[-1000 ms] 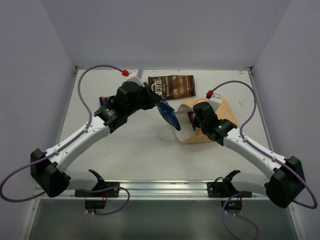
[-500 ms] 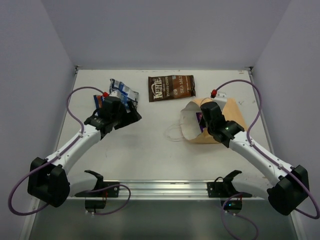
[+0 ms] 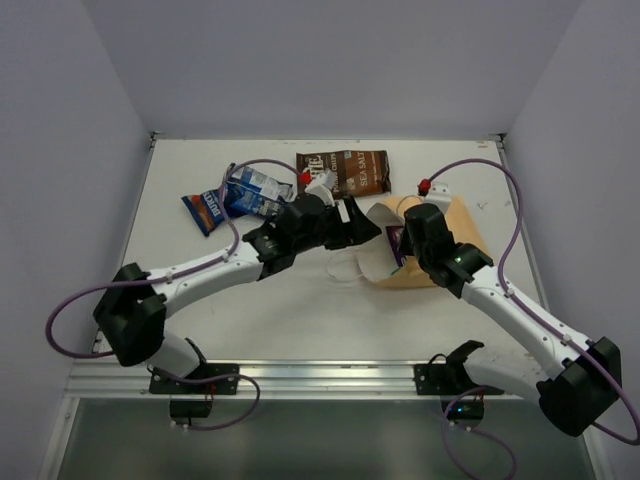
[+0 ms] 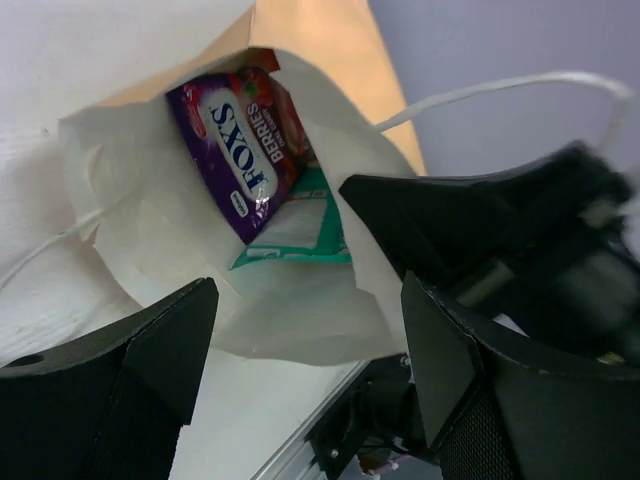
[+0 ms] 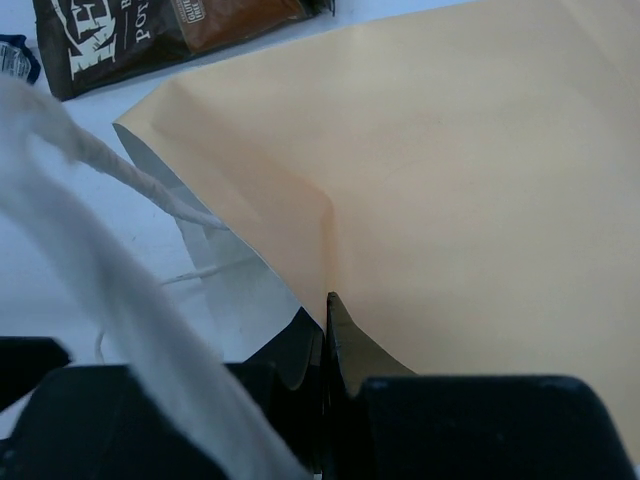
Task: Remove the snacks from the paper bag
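The tan paper bag (image 3: 452, 228) lies on its side right of centre, its white mouth facing left. My right gripper (image 3: 402, 252) is shut on the bag's upper edge (image 5: 328, 312) and holds the mouth open. My left gripper (image 3: 364, 229) is open and empty just in front of the mouth, its fingers (image 4: 150, 350) spread wide. Inside the bag (image 4: 250, 290) lie the purple packet (image 4: 238, 135) and, under it, the teal packet (image 4: 296, 226). The brown chip bag (image 3: 345, 172) lies on the table behind. Two blue packets (image 3: 252, 192) (image 3: 208, 208) lie at the back left.
A white string handle (image 3: 340, 268) trails on the table in front of the bag's mouth; another handle (image 5: 110, 190) crosses the right wrist view. White walls enclose the table on three sides. A metal rail (image 3: 330, 375) runs along the near edge.
My left gripper carried a blue packet from the bag to the back left, let it go there, and has come back open to the bag's mouth. My right gripper has kept hold of the bag.
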`<action>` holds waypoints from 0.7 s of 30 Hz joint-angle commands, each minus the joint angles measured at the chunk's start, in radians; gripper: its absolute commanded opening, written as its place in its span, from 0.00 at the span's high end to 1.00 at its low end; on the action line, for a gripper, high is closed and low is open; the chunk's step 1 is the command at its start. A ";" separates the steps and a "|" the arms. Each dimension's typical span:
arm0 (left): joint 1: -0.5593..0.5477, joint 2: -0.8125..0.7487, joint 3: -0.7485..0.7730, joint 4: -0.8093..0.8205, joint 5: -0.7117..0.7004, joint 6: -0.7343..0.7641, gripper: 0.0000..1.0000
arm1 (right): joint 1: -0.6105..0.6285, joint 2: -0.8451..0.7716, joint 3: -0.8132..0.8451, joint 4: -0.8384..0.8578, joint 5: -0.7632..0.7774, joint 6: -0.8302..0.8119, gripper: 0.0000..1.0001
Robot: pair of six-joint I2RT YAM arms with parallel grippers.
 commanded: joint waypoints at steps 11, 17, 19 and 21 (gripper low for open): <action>-0.074 0.346 0.035 0.271 -0.116 -0.099 0.19 | -0.001 -0.041 0.075 0.023 -0.150 0.120 1.00; -0.082 0.443 0.090 0.274 -0.145 -0.095 0.21 | -0.002 -0.056 0.069 0.035 -0.219 0.144 1.00; -0.082 0.477 0.119 0.263 -0.148 -0.092 0.22 | -0.001 -0.060 0.068 0.038 -0.240 0.143 1.00; -0.085 0.494 0.133 0.262 -0.154 -0.090 0.25 | -0.001 -0.062 0.068 0.039 -0.265 0.144 1.00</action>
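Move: The Fox's berries pack lies inside the tilted bag, about 9 cm to the right of the left hand, 2 cm ahead of it and roughly 16 cm below. A green pack sits beside it, some 4 cm nearer the robot and a little lower. Out on the table, the brown chips bag is about 22 cm ahead of the left hand, 2 cm to its left and 21 cm down. From the right hand, which pinches the bag's upper rim, the Fox's pack lies some 11 cm below, with no clear sideways or forward offset. The left hand drops about 15 cm with its fingers still wide open and slides 6 or 7 cm to the right, down through the bag's mouth towards the Fox's pack, quickly at first and then slowing, its wrist tipping some 10 degrees. Meanwhile the right hand keeps its shut pinch on the upper rim and draws it about 3 cm to the left, towards the reaching hand, lifting it slightly and rolling some 10 degrees so that its own left side rises. ##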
